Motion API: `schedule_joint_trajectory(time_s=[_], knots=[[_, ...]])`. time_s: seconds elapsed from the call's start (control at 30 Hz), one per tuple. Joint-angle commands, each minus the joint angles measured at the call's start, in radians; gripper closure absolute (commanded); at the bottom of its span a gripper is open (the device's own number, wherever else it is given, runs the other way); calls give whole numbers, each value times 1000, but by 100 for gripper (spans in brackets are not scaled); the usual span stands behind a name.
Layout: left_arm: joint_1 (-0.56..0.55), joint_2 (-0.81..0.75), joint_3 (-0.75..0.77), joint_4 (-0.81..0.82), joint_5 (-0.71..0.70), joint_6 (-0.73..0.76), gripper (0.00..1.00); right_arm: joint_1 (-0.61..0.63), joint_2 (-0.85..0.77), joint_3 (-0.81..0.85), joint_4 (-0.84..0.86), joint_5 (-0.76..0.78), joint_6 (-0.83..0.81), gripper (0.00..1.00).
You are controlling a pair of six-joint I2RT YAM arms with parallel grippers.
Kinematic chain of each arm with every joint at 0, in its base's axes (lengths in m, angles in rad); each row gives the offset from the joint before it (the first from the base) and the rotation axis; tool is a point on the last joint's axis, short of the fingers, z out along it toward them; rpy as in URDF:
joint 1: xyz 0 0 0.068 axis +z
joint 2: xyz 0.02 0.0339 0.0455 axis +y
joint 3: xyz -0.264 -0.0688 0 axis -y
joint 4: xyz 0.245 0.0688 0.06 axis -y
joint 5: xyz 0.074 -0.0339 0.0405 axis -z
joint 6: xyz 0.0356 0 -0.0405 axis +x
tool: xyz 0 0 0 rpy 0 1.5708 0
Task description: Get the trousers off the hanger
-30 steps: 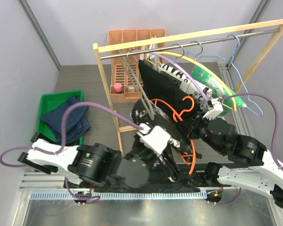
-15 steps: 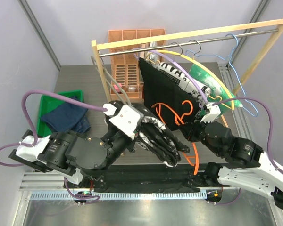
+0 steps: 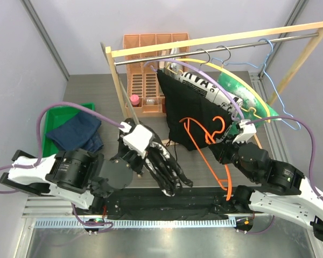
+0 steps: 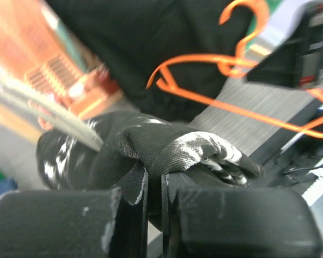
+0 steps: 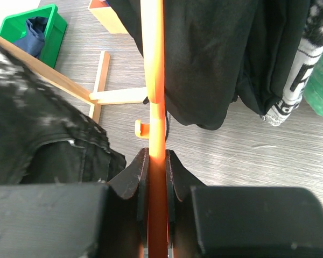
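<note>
The black, white-speckled trousers (image 3: 164, 167) hang bunched from my left gripper (image 3: 149, 153), which is shut on them high over the table's middle. In the left wrist view the cloth (image 4: 167, 145) bulges over the closed jaws of the left gripper (image 4: 154, 185). The orange hanger (image 3: 204, 148) is bare and stands apart to their right. My right gripper (image 3: 222, 153) is shut on it, and the right wrist view shows its bar (image 5: 153, 64) pinched in that gripper (image 5: 156, 164). The navy trousers (image 3: 75, 134) lie in the green bin (image 3: 59, 115).
A wooden rack (image 3: 204, 40) spans the back, with a plain black garment (image 3: 188, 113), a lettered cloth (image 3: 210, 91) and wire hangers (image 3: 280, 107) on its rail. An orange crate (image 3: 148, 80) stands behind the rack's left post. The rack's foot (image 5: 105, 94) lies on the table.
My left arm has drawn the speckled trousers left and away from the orange hanger, which now hangs bare. The right gripper kept its hold and shifted slightly.
</note>
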Motion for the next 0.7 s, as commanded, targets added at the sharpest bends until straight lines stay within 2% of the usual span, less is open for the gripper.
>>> schedule_joint_trajectory(time_s=[0.0, 0.07, 0.17, 0.2, 0.23, 0.33, 0.5, 0.67], knots=[[112, -110, -86, -41, 4, -163, 100, -3, -24, 23, 13, 31, -10, 99], [152, -150, -134, -17, 45, -157, 100, -3, -33, 17, 13, 31, -4, 99], [278, -149, -233, 35, 166, -105, 100, -3, -43, 4, 15, 31, -1, 99], [359, -129, -249, 42, 200, -85, 100, -3, -46, 0, 16, 31, 0, 99], [402, -118, -264, 66, 291, -76, 100, -3, -46, -2, 15, 31, 0, 99], [540, -112, -330, 114, 373, -80, 100, -3, -56, -14, 13, 27, 4, 99], [681, -189, -428, 123, 386, -163, 100, -3, -66, -30, 6, 22, 7, 99], [709, -304, -510, 94, 355, -264, 100, -3, -67, -36, 10, 11, 0, 99]])
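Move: My left hand already has the black patterned trousers pinched. The green bin they are bound for lies some 42 cm to its left, 19 cm ahead and 40 cm below. The grey hanger's middle is about 16 cm ahead and 7 cm left, near hand height; the orange hanger is some 21 cm right, 2 cm ahead and 20 cm lower. From my right hand the green bin is about 67 cm left, 13 cm ahead and 25 cm down. Keeping the trousers pinched in shut fingers, I sink my left hand about 15 cm while carrying them some 10 cm forward and 8 cm left, towards the green bin and away from the orange hanger. The wrist swings counter-clockwise roughly 25 degrees and tips the fingers downward as it goes. ##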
